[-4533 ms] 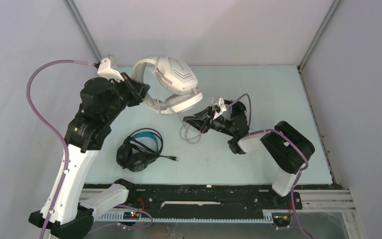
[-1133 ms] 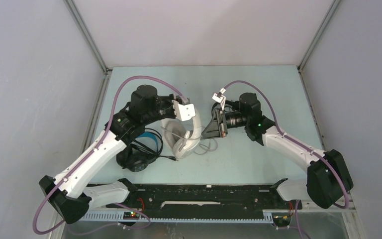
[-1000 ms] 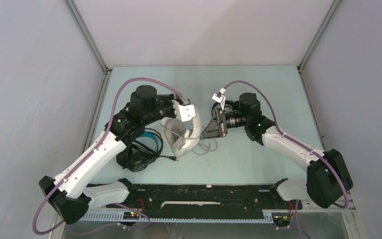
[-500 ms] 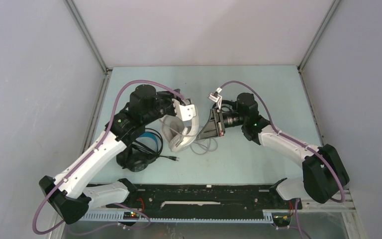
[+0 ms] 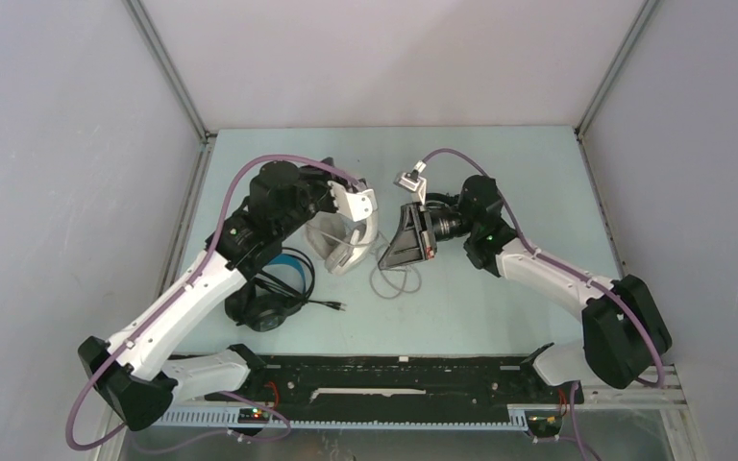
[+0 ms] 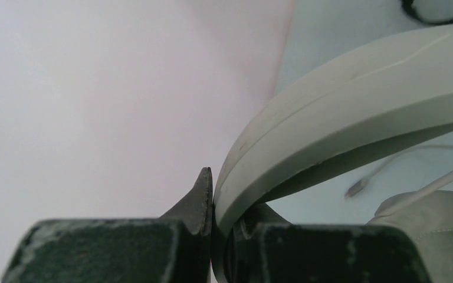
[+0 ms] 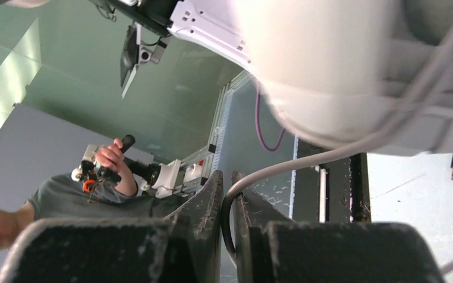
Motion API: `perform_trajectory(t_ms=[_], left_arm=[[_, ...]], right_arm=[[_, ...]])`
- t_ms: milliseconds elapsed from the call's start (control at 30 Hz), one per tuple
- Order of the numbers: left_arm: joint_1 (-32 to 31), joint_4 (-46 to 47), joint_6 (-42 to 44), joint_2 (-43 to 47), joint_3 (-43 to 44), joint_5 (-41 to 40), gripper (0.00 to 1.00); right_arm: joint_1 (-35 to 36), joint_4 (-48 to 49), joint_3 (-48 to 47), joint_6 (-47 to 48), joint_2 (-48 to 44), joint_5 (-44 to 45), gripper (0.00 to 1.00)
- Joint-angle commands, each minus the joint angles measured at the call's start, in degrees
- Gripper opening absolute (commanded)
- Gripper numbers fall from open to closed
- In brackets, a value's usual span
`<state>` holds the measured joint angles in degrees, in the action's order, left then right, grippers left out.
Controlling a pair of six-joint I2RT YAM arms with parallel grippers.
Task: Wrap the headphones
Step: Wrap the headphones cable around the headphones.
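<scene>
The bulky white headphones (image 5: 344, 248) hang just above the table's middle, and my left gripper (image 5: 332, 224) is shut on their headband (image 6: 342, 106). The pinch shows at the jaws of the left gripper (image 6: 212, 184) in the left wrist view. Their grey cable (image 5: 399, 280) loops on the table and runs up into my right gripper (image 5: 384, 261). In the right wrist view the grey cable (image 7: 271, 171) sits between the nearly closed jaws of the right gripper (image 7: 227, 177), under a white earcup (image 7: 330, 71). The black headphones with a blue headband (image 5: 269, 288) lie under the left arm.
The black pair's plug (image 5: 341, 307) lies on the mat beside them. A black rail (image 5: 394, 370) runs along the near edge between the arm bases. Grey walls close in the table's left, right and back.
The right gripper moved toward the front of the table. The white headphones went down with the left gripper, and the right gripper swung left with the cable, uncovering the loop on the table.
</scene>
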<state>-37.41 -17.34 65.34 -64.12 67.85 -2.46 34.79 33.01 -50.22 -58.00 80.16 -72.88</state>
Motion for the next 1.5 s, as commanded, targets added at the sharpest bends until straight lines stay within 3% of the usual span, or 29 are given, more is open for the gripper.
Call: perform_trajectory(t_ms=[0,200,333,467,633,833,1033,1300,1467], left_arm=[[2.60,4.13,4.92,-1.09,-1.50,-12.59,0.00],[2.58,4.24,-0.29,-1.47,-0.73,-13.58,0.00],[2.58,2.61,-9.26,-2.56,0.96,-17.88,0.00],[2.53,0.61,-21.26,-5.13,3.45,-26.63,0.00],[2.56,-2.00,-33.73,-6.68,4.61,-33.99,0.00],[2.52,-7.04,-45.73,-7.02,6.24,-36.40,0.00],[2.56,-11.35,-57.03,-6.72,8.17,-39.17,0.00],[2.52,-14.98,-73.41,-6.62,9.22,-42.90,0.00],[3.14,-12.95,-81.46,-4.44,7.19,-38.56,0.00]], right_arm=[[1.51,15.42,-3.39,-8.42,0.20,-8.81,0.12],[0.52,32.73,-3.44,-21.06,4.87,-6.42,0.12],[-1.52,49.47,-4.79,-33.66,9.66,-2.69,0.12],[-2.76,50.56,-7.63,-34.87,12.50,-0.05,0.11],[-2.97,43.14,-10.43,-29.93,13.02,1.93,0.12],[-2.97,26.83,-10.59,-16.95,9.92,4.23,0.13],[-2.65,20.81,-10.68,-11.34,7.70,6.01,0.13],[0.93,1.67,-14.88,4.15,5.19,11.20,0.14],[3.10,-9.80,-16.62,16.37,2.58,16.53,0.14]])
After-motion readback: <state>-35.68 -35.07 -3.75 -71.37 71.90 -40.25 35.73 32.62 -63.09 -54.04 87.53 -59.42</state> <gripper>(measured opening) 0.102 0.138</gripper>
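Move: The left hand already grips the white headphones' headband; their middle hangs about 7 cm back, 4 cm left and 8 cm below it. For the right hand, pinching their cable, the headphones lie some 5 cm ahead, 6 cm left, roughly level. On the table, the grey cable coil is about 3 cm back and 3 cm right of the right hand, the black headphones some 8 cm back and 23 cm left of it, both about 27 cm below. Left swings the headphones left and down, some 60 degrees counter-clockwise; right carries its cable forward-left about 8 cm. ##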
